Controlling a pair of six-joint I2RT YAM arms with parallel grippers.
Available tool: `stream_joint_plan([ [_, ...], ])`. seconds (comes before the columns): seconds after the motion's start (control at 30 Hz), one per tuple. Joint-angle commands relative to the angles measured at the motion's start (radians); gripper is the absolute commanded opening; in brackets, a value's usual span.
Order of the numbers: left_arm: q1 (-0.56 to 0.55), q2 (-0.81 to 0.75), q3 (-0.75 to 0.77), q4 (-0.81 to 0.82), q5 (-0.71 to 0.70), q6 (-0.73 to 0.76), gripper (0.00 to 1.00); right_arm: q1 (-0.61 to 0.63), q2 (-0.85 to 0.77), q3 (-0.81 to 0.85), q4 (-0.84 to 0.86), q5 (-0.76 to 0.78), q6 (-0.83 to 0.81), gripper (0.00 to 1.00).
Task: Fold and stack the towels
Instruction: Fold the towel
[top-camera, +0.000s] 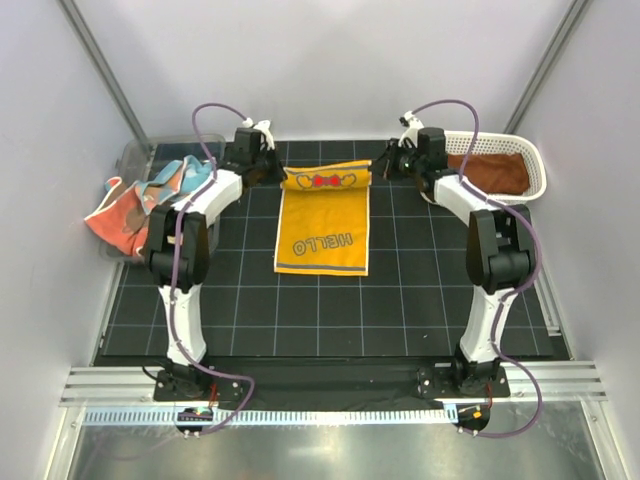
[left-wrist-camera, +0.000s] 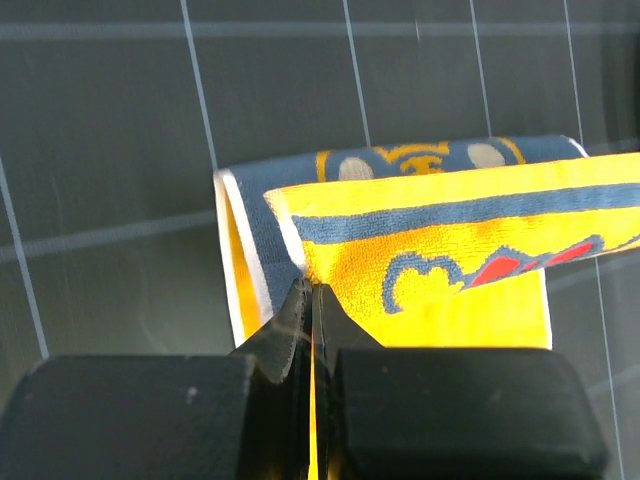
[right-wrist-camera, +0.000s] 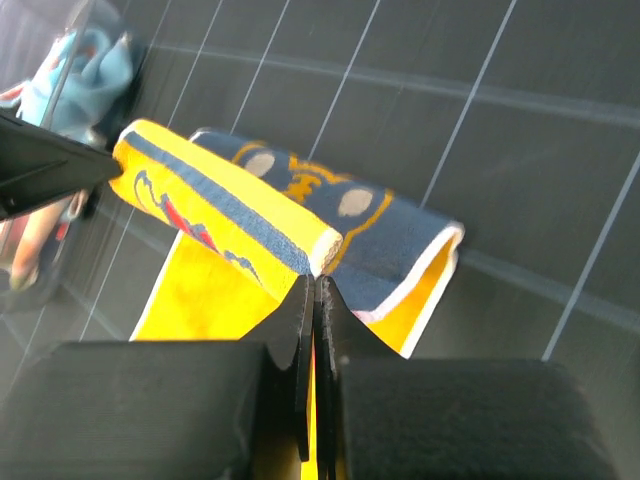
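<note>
A yellow towel (top-camera: 322, 230) with a blue border and the word HELLO lies flat on the black grid mat, its far edge lifted and curled toward the near side. My left gripper (top-camera: 272, 172) (left-wrist-camera: 310, 288) is shut on that edge's left corner. My right gripper (top-camera: 380, 168) (right-wrist-camera: 314, 280) is shut on its right corner. Both wrist views show the raised yellow towel (left-wrist-camera: 440, 250) (right-wrist-camera: 230, 210) rolled over, blue patterned side underneath. A rust-brown towel (top-camera: 495, 170) lies in the basket. Several more towels (top-camera: 135, 205), coral-red and light blue, are heaped at the left.
A white lattice basket (top-camera: 535, 160) stands at the back right of the mat. A clear plastic bin (top-camera: 135, 155) sits at the back left, with towels spilling over its side. Grey walls close in on both sides and behind.
</note>
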Motion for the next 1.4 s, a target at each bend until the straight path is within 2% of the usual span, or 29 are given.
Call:
stream_joint_plan([
  [0.0, 0.0, -0.14, -0.085, 0.061, 0.054, -0.001, 0.0, 0.027, -0.157, -0.116, 0.04, 0.014, 0.017, 0.01],
  [0.37, -0.049, -0.361, -0.391, 0.062, 0.011, -0.041, 0.0, 0.075, -0.406, -0.41, 0.054, 0.051, 0.061, 0.01],
  [0.53, -0.053, -0.431, -0.493, 0.059, 0.002, -0.063, 0.0, 0.097, -0.444, -0.511, 0.062, 0.07, 0.078, 0.01],
  [0.67, -0.07, -0.444, -0.536, 0.052, 0.008, -0.07, 0.0, 0.103, -0.457, -0.574, 0.086, 0.062, 0.095, 0.01],
  [0.8, -0.093, -0.447, -0.56, 0.032, -0.046, -0.078, 0.0, 0.121, -0.472, -0.606, 0.085, 0.06, 0.09, 0.01],
  [1.0, -0.093, -0.468, -0.557, 0.021, -0.081, -0.093, 0.0, 0.138, -0.496, -0.594, 0.056, 0.06, 0.081, 0.01],
  [1.23, -0.095, -0.511, -0.51, -0.065, -0.121, -0.081, 0.0, 0.146, -0.57, -0.576, -0.01, 0.096, 0.072, 0.01],
  [1.37, -0.095, -0.54, -0.533, -0.08, -0.124, -0.083, 0.0, 0.161, -0.618, -0.615, -0.027, 0.103, 0.08, 0.01],
])
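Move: Both hands already hold the corners of the yellow towel's raised edge. The towel's near left corner lies about 24 cm back from the left hand, 3 cm to its left and 10 cm below; the near right corner lies some 25 cm back from the right hand, 3 cm to its left and 13 cm below. The clear bin stands about 43 cm left of the left hand, level with it; the white basket, about 43 cm right of the right hand and 10 cm farther out. With both grippers staying shut on its two corners, the arms together draw the towel's raised edge back over the lying half towards the near edge, the left about 15 cm and the right some 17 cm, quickly at first and slowing late. Once most of the way back, both hands dip a few centimetres, the right deeper, with the fingertips tipping down, then climb back to about their starting height while hardly moving farther back. ##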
